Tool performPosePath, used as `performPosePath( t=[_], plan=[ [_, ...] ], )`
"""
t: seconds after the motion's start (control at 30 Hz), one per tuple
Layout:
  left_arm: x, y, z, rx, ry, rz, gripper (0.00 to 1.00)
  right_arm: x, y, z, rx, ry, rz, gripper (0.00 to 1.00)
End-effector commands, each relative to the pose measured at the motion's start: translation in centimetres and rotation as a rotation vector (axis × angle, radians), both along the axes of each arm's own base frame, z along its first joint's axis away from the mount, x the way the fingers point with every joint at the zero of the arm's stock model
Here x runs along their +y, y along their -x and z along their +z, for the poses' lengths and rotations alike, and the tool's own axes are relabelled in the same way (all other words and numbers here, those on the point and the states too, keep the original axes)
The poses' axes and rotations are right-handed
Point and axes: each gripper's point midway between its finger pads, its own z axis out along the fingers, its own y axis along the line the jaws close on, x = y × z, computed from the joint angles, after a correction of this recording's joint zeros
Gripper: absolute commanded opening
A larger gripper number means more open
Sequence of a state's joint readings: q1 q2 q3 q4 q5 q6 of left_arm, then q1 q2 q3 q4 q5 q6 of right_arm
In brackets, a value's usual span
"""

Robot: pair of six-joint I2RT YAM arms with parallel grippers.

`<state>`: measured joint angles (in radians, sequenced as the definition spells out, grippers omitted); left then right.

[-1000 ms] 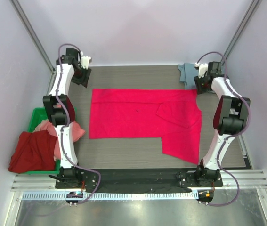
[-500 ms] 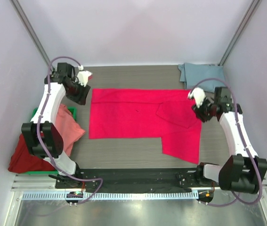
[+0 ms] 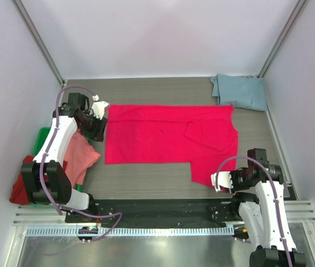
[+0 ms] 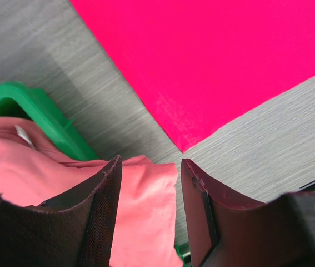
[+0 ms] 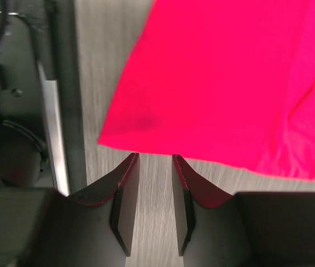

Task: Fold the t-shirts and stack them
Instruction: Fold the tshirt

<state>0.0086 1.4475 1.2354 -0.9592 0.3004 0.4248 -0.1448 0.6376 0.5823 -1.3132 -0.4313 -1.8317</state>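
Observation:
A bright crimson-pink t-shirt (image 3: 163, 139) lies spread flat across the table, its right part folded over and hanging toward the near edge. My left gripper (image 3: 97, 129) hovers open beside the shirt's left edge. In the left wrist view its empty gripper (image 4: 150, 164) is above a salmon pink t-shirt (image 4: 146, 211), just short of the crimson corner (image 4: 182, 142). My right gripper (image 3: 225, 181) is open at the shirt's near right hem (image 5: 163, 149), with bare table between its fingers (image 5: 125, 183). A blue-grey t-shirt (image 3: 240, 92) lies at the far right.
A green bin (image 3: 41, 136) stands at the left, with the salmon t-shirt (image 3: 78, 157) and a dark red t-shirt (image 3: 19, 188) draped over it. The black base rail (image 3: 163, 208) runs along the near edge. Walls close in on both sides.
Both arms swung from the far corners toward the near side: the left gripper came down the shirt's left edge, the right to the near right hem. The right jaws narrowed a little.

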Motion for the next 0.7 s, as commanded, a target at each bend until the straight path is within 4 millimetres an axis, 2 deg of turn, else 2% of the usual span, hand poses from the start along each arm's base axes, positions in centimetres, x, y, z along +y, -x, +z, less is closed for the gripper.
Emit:
performPosePath(
  t=[0.0,0.07,0.17,0.2,0.27,0.37,0.57,0.67],
  plan=[
    [-0.5,-0.5,0.3,-0.052,0.032,0.013,0.48,1.9,2.6,-0.5,0.083,-0.056,0.207,0.35],
    [-0.4,-0.7,0.0,-0.043,0.032,0.026,0.48,1.6,2.3,-0.9,0.087,-0.034,0.225,0.34],
    [-0.5,-1.0,-0.4,-0.038,0.038,0.041,0.48,0.7,0.7,-2.1,0.091,0.002,0.200,0.33],
    [-0.5,-1.0,-0.5,-0.033,0.038,0.044,0.48,0.7,0.1,-1.9,0.089,-0.001,0.193,0.32],
    [-0.4,-1.2,-1.0,-0.017,0.033,0.044,0.48,1.0,0.8,-2.2,0.202,-0.040,0.205,0.33],
    [0.0,-1.8,-1.6,-0.001,0.008,0.042,0.48,0.8,1.2,-2.7,0.264,-0.033,0.272,0.33],
    [0.4,-3.3,-2.0,0.014,-0.016,0.037,0.48,-0.4,1.7,-4.5,0.310,0.032,0.398,0.33],
    [0.4,-4.3,-1.9,0.012,-0.018,0.031,0.47,-0.8,1.1,-5.0,0.317,0.052,0.407,0.34]
  ],
)
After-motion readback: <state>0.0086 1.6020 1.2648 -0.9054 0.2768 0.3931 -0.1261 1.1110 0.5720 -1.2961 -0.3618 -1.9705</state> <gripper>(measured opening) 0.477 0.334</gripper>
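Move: The t-shirt's near right corner, which the right hand goes for, lies about 6 cm below it, some 3 cm back and 2 cm left; the inner near corner of that same flap is roughly 17 cm left and 2 cm ahead. The shirt's near left corner sits some 4 cm back, 5 cm right and 13 cm below the left hand, with the pink cloth 4 cm back, 5 cm left and the green bin 7 cm back, 14 cm left. Towards the t-shirt's near right corner the right hand sinks about 4.5 cm and eases back a couple, its fingertips tipping some 25 degrees back towards the base, fingers parted a little and unchanged. The left hand, also part-open, comes down some 3.5 cm towards the near left corner, edging slightly back at first and then forward. ##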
